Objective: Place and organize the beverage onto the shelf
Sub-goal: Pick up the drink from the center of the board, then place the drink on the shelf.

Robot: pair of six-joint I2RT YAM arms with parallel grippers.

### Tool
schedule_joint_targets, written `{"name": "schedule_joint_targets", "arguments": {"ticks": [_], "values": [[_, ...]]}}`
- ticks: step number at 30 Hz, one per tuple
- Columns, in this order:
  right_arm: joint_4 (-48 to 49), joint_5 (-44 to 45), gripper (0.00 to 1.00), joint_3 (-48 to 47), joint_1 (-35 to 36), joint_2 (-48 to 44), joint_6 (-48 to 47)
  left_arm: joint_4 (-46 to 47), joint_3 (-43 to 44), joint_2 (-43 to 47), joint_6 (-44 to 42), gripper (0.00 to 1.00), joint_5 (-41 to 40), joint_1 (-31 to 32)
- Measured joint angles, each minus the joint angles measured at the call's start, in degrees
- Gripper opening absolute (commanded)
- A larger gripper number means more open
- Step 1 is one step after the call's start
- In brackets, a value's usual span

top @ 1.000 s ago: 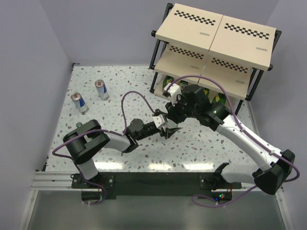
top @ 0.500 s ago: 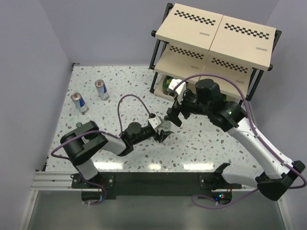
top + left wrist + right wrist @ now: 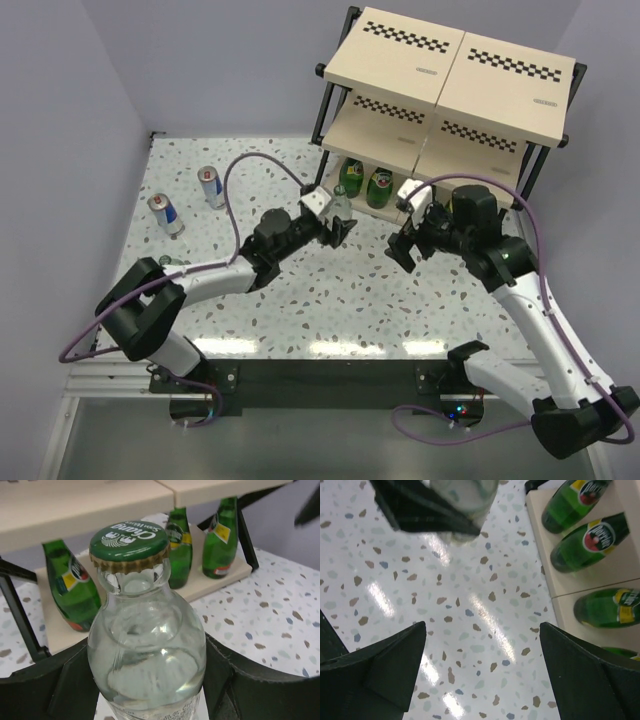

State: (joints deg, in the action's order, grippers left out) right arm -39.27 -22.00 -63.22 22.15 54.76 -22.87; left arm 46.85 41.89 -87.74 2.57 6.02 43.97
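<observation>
A clear bottle (image 3: pixel 145 630) with a green cap stands upright between the fingers of my left gripper (image 3: pixel 150 685), which is shut on its body. In the top view this clear bottle (image 3: pixel 343 207) and the left gripper (image 3: pixel 335 228) sit just in front of the shelf's (image 3: pixel 450 70) bottom tier, left end. Green bottles (image 3: pixel 350 178) (image 3: pixel 380 186) stand on that tier, and three green bottles (image 3: pixel 179 545) show in the left wrist view. My right gripper (image 3: pixel 405 245) (image 3: pixel 482 665) hangs wide open over bare table, right of the bottle. Two blue-and-silver cans (image 3: pixel 210 186) (image 3: pixel 165 213) stand at the far left.
The shelf's black frame legs (image 3: pixel 20 625) flank the bottom board (image 3: pixel 210 582). Another small bottle top (image 3: pixel 165 262) peeks out beside the left arm's elbow. Purple cables loop above both arms. Side walls close in the table left and right.
The right gripper opened, let go of the clear bottle and drew back to the right. The left arm carried the bottle from mid-table up toward the shelf's bottom tier.
</observation>
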Motion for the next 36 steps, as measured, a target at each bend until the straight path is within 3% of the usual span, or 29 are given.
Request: {"name": "schedule_joint_targets", "arguments": {"ticks": [8,18,36], "values": [[-1.60,-7.63,0.99,4.90,-2.99,-0.20,-4.76,-11.28,15.78,-2.38,-0.07,0.00,0.57,-4.48],[-1.60,-10.82,0.99,6.69,-4.26,-0.57,-6.38,-19.50,31.04,-10.91,-0.17,0.00,2.16,-6.80],[-1.44,-11.74,0.99,8.09,-4.26,-0.39,-6.80,-25.35,49.68,-20.59,-0.20,0.00,4.22,-8.98]]}}
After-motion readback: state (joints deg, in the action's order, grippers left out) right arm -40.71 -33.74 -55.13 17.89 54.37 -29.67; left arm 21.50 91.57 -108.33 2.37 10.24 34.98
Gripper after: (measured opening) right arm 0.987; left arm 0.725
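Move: The left hand already holds the clear bottle upright; the left board of the shelf's middle tier lies about 23 cm ahead of it, some 6 cm to the right and roughly level with it. Beneath that board, two green bottles stand on the bottom tier, both about 12 cm lower than the hand: one some 19 cm ahead and 2 cm right, the next 16 cm ahead and 9 cm right. From the empty right hand, the board is about 30 cm ahead, 5 cm left and slightly lower. The left hand keeps its grip on the clear bottle and carries it about 15 cm forward and 12 cm up towards the middle tier's left board, climbing quickly at first, then going mainly forward with a slower rise, the wrist staying nearly level. The right hand, empty and wide open, eases about 5 cm down and a little back, away from the shelf, while its fingers tip slightly further down. ##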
